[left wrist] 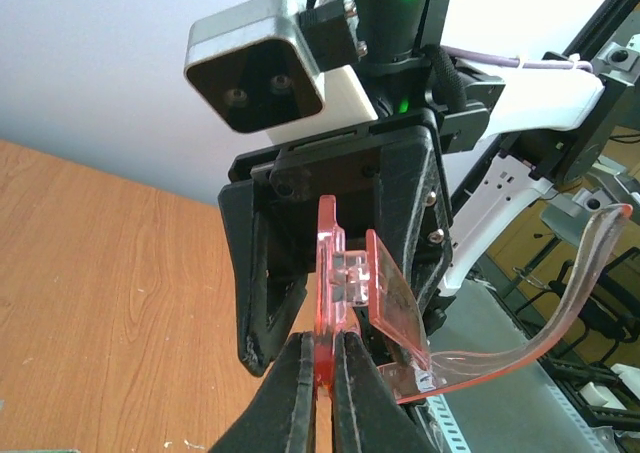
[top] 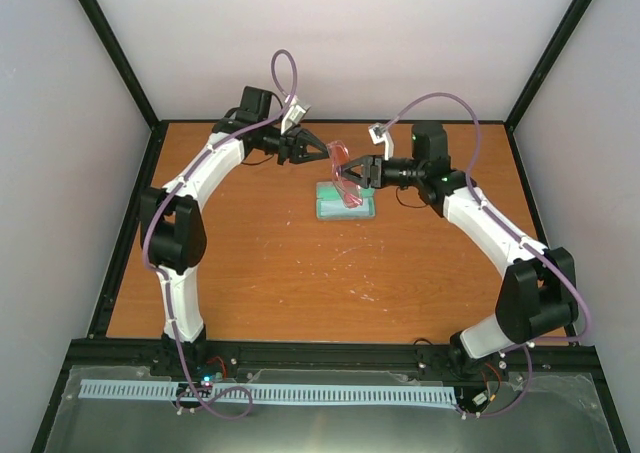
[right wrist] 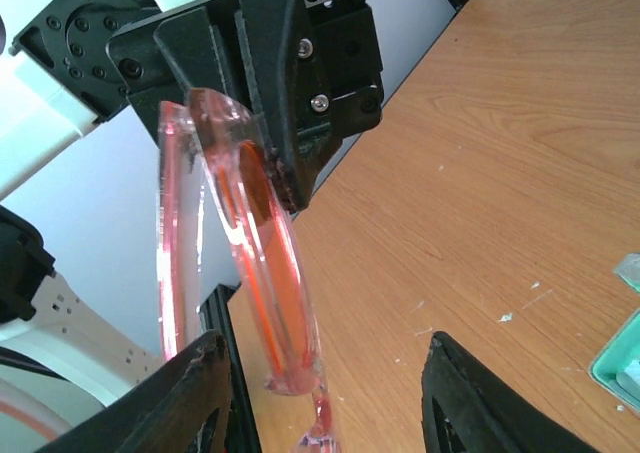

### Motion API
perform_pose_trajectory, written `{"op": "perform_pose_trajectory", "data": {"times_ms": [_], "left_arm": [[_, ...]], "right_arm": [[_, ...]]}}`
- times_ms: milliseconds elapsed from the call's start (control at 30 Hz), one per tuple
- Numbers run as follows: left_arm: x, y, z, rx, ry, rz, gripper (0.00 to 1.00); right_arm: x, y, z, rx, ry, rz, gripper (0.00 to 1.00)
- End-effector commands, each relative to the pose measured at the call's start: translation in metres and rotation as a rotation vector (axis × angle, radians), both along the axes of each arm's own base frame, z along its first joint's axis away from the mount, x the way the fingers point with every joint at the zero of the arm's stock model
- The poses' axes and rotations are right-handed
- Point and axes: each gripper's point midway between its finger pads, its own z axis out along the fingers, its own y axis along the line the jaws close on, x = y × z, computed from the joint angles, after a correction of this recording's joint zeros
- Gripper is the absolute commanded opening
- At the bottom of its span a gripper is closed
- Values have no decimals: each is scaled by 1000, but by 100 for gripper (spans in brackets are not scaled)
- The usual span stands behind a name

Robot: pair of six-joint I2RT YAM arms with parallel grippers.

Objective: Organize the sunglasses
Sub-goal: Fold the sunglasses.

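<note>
The sunglasses, a translucent red-pink pair, hang in the air above the back middle of the table. My left gripper is shut on them; in the left wrist view its fingertips pinch the edge of the sunglasses, and one arm curves off to the right. My right gripper faces it from the right and stands open. In the right wrist view its fingers straddle the sunglasses without touching them.
A green and pale grey-blue case lies open on the orange table, just below the sunglasses; its corner shows in the right wrist view. Black frame posts and white walls enclose the table.
</note>
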Motion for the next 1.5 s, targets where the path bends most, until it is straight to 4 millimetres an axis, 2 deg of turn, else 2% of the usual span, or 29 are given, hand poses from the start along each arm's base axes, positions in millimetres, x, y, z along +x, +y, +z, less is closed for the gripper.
{"op": "perform_pose_trajectory", "data": {"times_ms": [0,133,200,300,333,367,400,533,667,800,933,1133,1467], "left_arm": [[2,-1,4,-13,-28,-7,1],[2,-1,3,-4,-32,0,0],[2,-1,1,2,-32,6,0],[5,-2,-3,10,-20,10,1],[7,-2,-4,12,-14,9,1],[8,-3,-5,13,-9,9,1],[10,-3,-6,12,-4,8,1],[16,-6,-7,11,2,7,0],[21,-7,-7,11,14,4,1],[21,-7,-7,8,25,-2,0],[17,-6,-1,-6,22,-14,1],[13,-5,0,-1,18,-10,1],[10,-4,1,-10,21,-19,1]], "right_arm": [[-2,-4,-3,-45,-7,51,52],[6,-24,-5,-88,-11,10,52],[8,-37,8,-66,-27,-18,53],[-6,-41,32,-56,-70,-16,57],[-14,-42,38,-46,-77,-12,67],[-21,-44,42,-41,-86,-13,85],[-29,-46,46,-34,-116,-14,98],[-65,-42,54,-80,-278,-20,100],[-85,-43,38,-175,-357,34,100],[-73,-49,22,-269,-440,4,100],[-58,-42,2,-300,-448,53,100],[-46,-25,9,-193,-444,113,100],[-29,-19,-2,-185,-394,109,100]]}}
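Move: The sunglasses hang pinched in my left fingers. Their still-open temple arm is about 4 cm back from my half-open right hand, neither left nor right of it and about 1 cm lower. The pinched end of the sunglasses is some 4 cm ahead, 3 cm left and 3 cm above my right hand. The glasses case lies about 2 cm ahead, 1 cm right and 27 cm below it. From my left hand the open temple arm is roughly 8 cm back, 3 cm right and 4 cm below. I draw my right hand about 4 cm right, clear of the sunglasses, open its fingers wide, and swing back some 9 cm and up about 7 cm. Then I bring it forward and down again, rolled about 20 degrees and tipped a little down, so the open fingers straddle the open temple arm. My left hand keeps its pinch, easing down and forward about 2 cm. ##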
